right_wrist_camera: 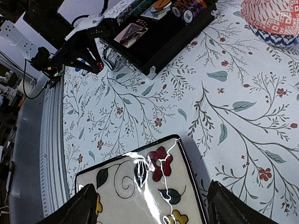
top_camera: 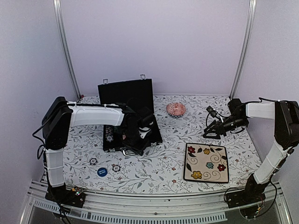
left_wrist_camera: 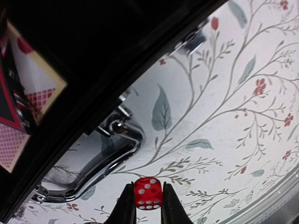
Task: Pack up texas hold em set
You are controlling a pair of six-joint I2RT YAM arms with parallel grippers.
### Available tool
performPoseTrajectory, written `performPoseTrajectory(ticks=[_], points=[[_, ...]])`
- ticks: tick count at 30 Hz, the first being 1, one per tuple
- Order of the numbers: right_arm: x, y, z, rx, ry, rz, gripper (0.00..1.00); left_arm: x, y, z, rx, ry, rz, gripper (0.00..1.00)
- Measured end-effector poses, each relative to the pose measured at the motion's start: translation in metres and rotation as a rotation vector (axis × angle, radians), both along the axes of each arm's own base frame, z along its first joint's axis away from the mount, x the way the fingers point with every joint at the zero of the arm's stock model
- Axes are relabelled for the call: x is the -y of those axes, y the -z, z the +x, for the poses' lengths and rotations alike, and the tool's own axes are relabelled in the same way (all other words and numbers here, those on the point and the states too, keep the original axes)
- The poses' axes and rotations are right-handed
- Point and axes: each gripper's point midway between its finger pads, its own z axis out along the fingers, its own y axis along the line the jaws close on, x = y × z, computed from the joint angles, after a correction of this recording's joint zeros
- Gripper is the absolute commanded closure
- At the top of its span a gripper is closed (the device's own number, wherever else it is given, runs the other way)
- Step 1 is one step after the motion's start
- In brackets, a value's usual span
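The black case (top_camera: 125, 95) of the texas hold em set lies open in the middle of the table, lid up. Its tray holds rows of chips (right_wrist_camera: 187, 9) and card decks (left_wrist_camera: 28, 93). My left gripper (left_wrist_camera: 148, 199) is shut on a small red die (left_wrist_camera: 148, 192), just in front of the case's silver handle (left_wrist_camera: 93, 170) and over the tablecloth. In the top view the left gripper (top_camera: 139, 140) hangs at the case's front edge. Two loose chips (top_camera: 93, 161) and a round blue button (top_camera: 102, 171) lie on the cloth near left. My right gripper (right_wrist_camera: 156, 210) stands open above the plate's far corner, holding nothing.
A cream square plate with flowers (top_camera: 206, 162) lies at the near right, under my right gripper. A small pink patterned bowl (top_camera: 175, 109) stands behind it, right of the case. Metal rail (top_camera: 154, 205) runs along the near table edge.
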Motion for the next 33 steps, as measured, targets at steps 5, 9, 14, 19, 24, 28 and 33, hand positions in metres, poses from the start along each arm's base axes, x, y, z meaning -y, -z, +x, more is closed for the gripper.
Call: performPoseTrajectory(ticks=[5, 9, 14, 19, 24, 28, 33], points=[[0.000, 0.000, 0.000, 0.000, 0.000, 0.000, 0.18, 0.023, -0.029, 0.013, 0.041, 0.028, -0.075, 0.86], [0.000, 0.000, 0.000, 0.000, 0.000, 0.000, 0.18, 0.035, -0.054, 0.030, 0.104, 0.036, -0.112, 0.86], [0.000, 0.000, 0.000, 0.000, 0.000, -0.001, 0.18, 0.036, -0.076, 0.058, 0.168, 0.013, -0.133, 0.86], [0.000, 0.000, 0.000, 0.000, 0.000, -0.002, 0.18, 0.020, -0.083, 0.101, 0.211, -0.079, -0.138, 0.86], [0.000, 0.000, 0.000, 0.000, 0.001, -0.003, 0.18, -0.002, -0.073, 0.136, 0.219, -0.168, -0.115, 0.86], [0.000, 0.001, 0.000, 0.000, 0.001, -0.003, 0.18, -0.014, -0.052, 0.146, 0.198, -0.202, -0.074, 0.86], [0.001, 0.001, 0.000, 0.001, 0.002, -0.009, 0.18, -0.022, -0.031, 0.144, 0.170, -0.216, -0.029, 0.86]])
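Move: The red die is already pinched in the left hand, a little above the table just in front of the case. The dice slot between the two card compartments lies about 14 cm ahead, 4 cm left and 1 cm below. The front card deck is 10 cm ahead and 4 cm left, the case handle 3 cm ahead and 3 cm left, and the big blind button 6 cm beyond the slot. From the right hand, the slot is roughly 33 cm left, 8 cm ahead and 9 cm lower. The red die, kept pinched between the left fingertips, is carried some 14 cm forward over the case's front edge: first up about 8 cm with a slight swing right, then forward and back to the left, and at last down about 5 cm towards the dice slot. The fingers tip some 10 degrees forward and the wrist turns slightly counter-clockwise. ##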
